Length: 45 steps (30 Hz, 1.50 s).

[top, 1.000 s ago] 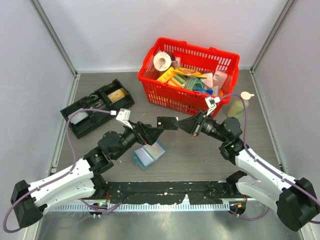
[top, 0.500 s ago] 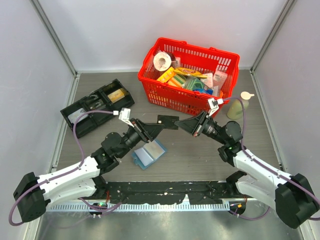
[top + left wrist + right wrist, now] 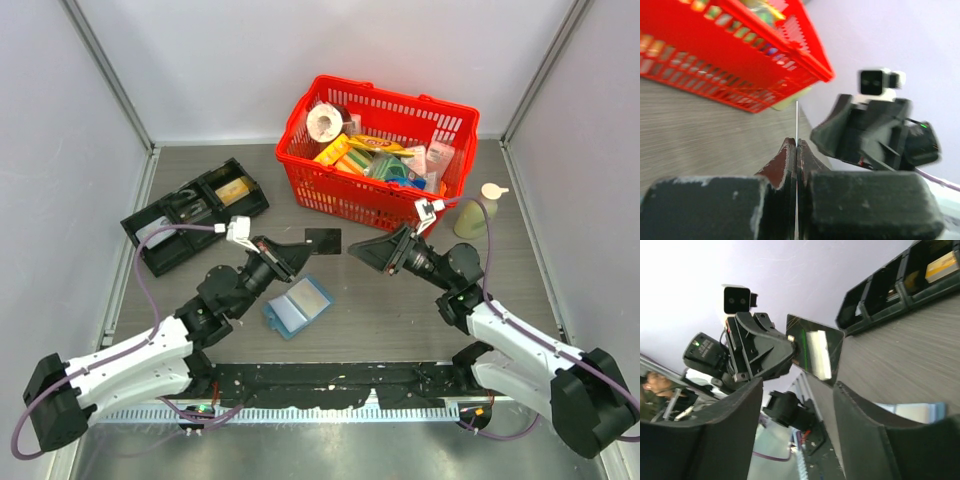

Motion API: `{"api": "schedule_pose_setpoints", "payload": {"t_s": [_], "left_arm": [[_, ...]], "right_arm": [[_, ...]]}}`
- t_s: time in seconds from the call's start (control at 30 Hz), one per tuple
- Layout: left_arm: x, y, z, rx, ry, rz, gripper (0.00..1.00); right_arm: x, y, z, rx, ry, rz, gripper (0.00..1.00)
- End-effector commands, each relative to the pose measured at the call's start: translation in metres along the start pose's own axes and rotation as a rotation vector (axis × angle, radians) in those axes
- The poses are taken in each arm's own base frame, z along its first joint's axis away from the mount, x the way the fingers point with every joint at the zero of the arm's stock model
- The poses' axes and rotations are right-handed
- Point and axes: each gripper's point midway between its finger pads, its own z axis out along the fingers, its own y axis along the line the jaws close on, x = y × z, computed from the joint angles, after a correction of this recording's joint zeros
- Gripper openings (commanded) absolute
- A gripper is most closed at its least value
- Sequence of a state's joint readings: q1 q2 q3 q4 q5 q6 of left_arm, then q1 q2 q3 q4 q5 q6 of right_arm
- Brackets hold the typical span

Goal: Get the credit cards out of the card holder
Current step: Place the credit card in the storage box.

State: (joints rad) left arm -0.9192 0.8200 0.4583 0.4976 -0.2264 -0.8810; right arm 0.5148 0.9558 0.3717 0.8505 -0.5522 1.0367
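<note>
A dark glossy credit card point(image 3: 322, 240) hangs in the air above the table, pinched at its left edge by my left gripper point(image 3: 301, 249), which is shut on it. The left wrist view shows the card point(image 3: 797, 122) edge-on as a thin line between the closed fingers point(image 3: 788, 157). My right gripper point(image 3: 356, 250) stands open just right of the card and apart from it. From the right wrist the card point(image 3: 815, 352) faces me beyond the spread fingers point(image 3: 860, 410). The blue card holder point(image 3: 297, 306) lies open on the table below, also seen as the card holder point(image 3: 912, 412).
A red basket point(image 3: 452, 160) full of goods stands at the back right, also showing as the basket point(image 3: 740, 55). A black compartmented tray point(image 3: 195, 215) sits at the back left. A pale bottle point(image 3: 478, 215) stands right of the basket.
The right gripper has opened and let go of the card, staying in place. The left gripper has shut on the card and carried it a little to the left.
</note>
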Motion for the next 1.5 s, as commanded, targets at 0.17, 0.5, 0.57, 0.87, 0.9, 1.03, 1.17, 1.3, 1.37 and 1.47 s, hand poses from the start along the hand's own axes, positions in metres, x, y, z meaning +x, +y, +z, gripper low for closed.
{"api": "schedule_pose_setpoints", "payload": {"t_s": [0.17,0.5,0.57,0.87,0.9,1.03,1.17,1.3,1.37,1.47], "left_arm": [[-0.072,0.111,-0.025,-0.465,-0.244,0.067,0.00],[-0.169,0.215,-0.064,-0.776,-0.507,0.007,0.00],[-0.185,0.235,-0.066,-0.816,-0.534,-0.012,0.00],[-0.220,0.316,-0.035,-1.010,-0.509,0.068,0.00],[-0.230,0.331,-0.044,-1.058,-0.533,0.069,0.00],[-0.240,0.361,-0.046,-1.107,-0.565,0.057,0.00],[-0.241,0.384,-0.038,-1.120,-0.550,0.055,0.00],[-0.240,0.398,-0.030,-1.121,-0.528,0.056,0.00],[-0.240,0.401,-0.036,-1.158,-0.529,0.063,0.00],[-0.243,0.390,-0.052,-1.160,-0.591,0.074,0.00]], "right_arm": [[-0.002,-0.022,-0.013,0.151,-0.001,-0.163,0.76],[0.007,-0.035,-0.020,0.212,0.048,-0.208,0.84],[0.007,-0.035,-0.020,0.211,0.061,-0.223,0.85],[0.011,-0.036,-0.020,0.212,0.122,-0.293,0.86],[0.012,-0.036,-0.020,0.212,0.133,-0.309,0.86],[0.012,-0.038,-0.021,0.218,0.160,-0.340,0.86],[0.014,-0.039,-0.020,0.215,0.176,-0.346,0.86],[0.018,-0.040,-0.021,0.207,0.194,-0.348,0.86],[0.019,-0.041,-0.020,0.210,0.200,-0.348,0.86],[0.019,-0.042,-0.021,0.215,0.204,-0.350,0.86]]}}
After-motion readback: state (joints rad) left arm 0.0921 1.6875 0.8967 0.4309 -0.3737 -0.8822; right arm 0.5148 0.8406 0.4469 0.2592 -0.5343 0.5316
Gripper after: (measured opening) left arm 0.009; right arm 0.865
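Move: The black card is already clamped in my left fingers. The storage box's middle compartment lies about 25 cm ahead of that hand, 31 cm left and 25 cm below; its yellow-card compartment is 6 cm farther out and 10 cm right of that, its white-card compartment 6 cm nearer and 10 cm left. The open card holder is some 4 cm back, 2 cm left and 28 cm down. From my right hand, the middle compartment is roughly 25 cm ahead, 41 cm left and 25 cm below. I swing my left hand left, then mostly forward, about 35 cm left and 27 cm out, sinking some 15 cm on the way and carrying the card to the box's middle compartment. The wrist turns about 65 degrees counter-clockwise and the fingers dip, keeping their grip. My right hand, already free of the card, opens wider, sinks 7 cm and tips its fingers down. ##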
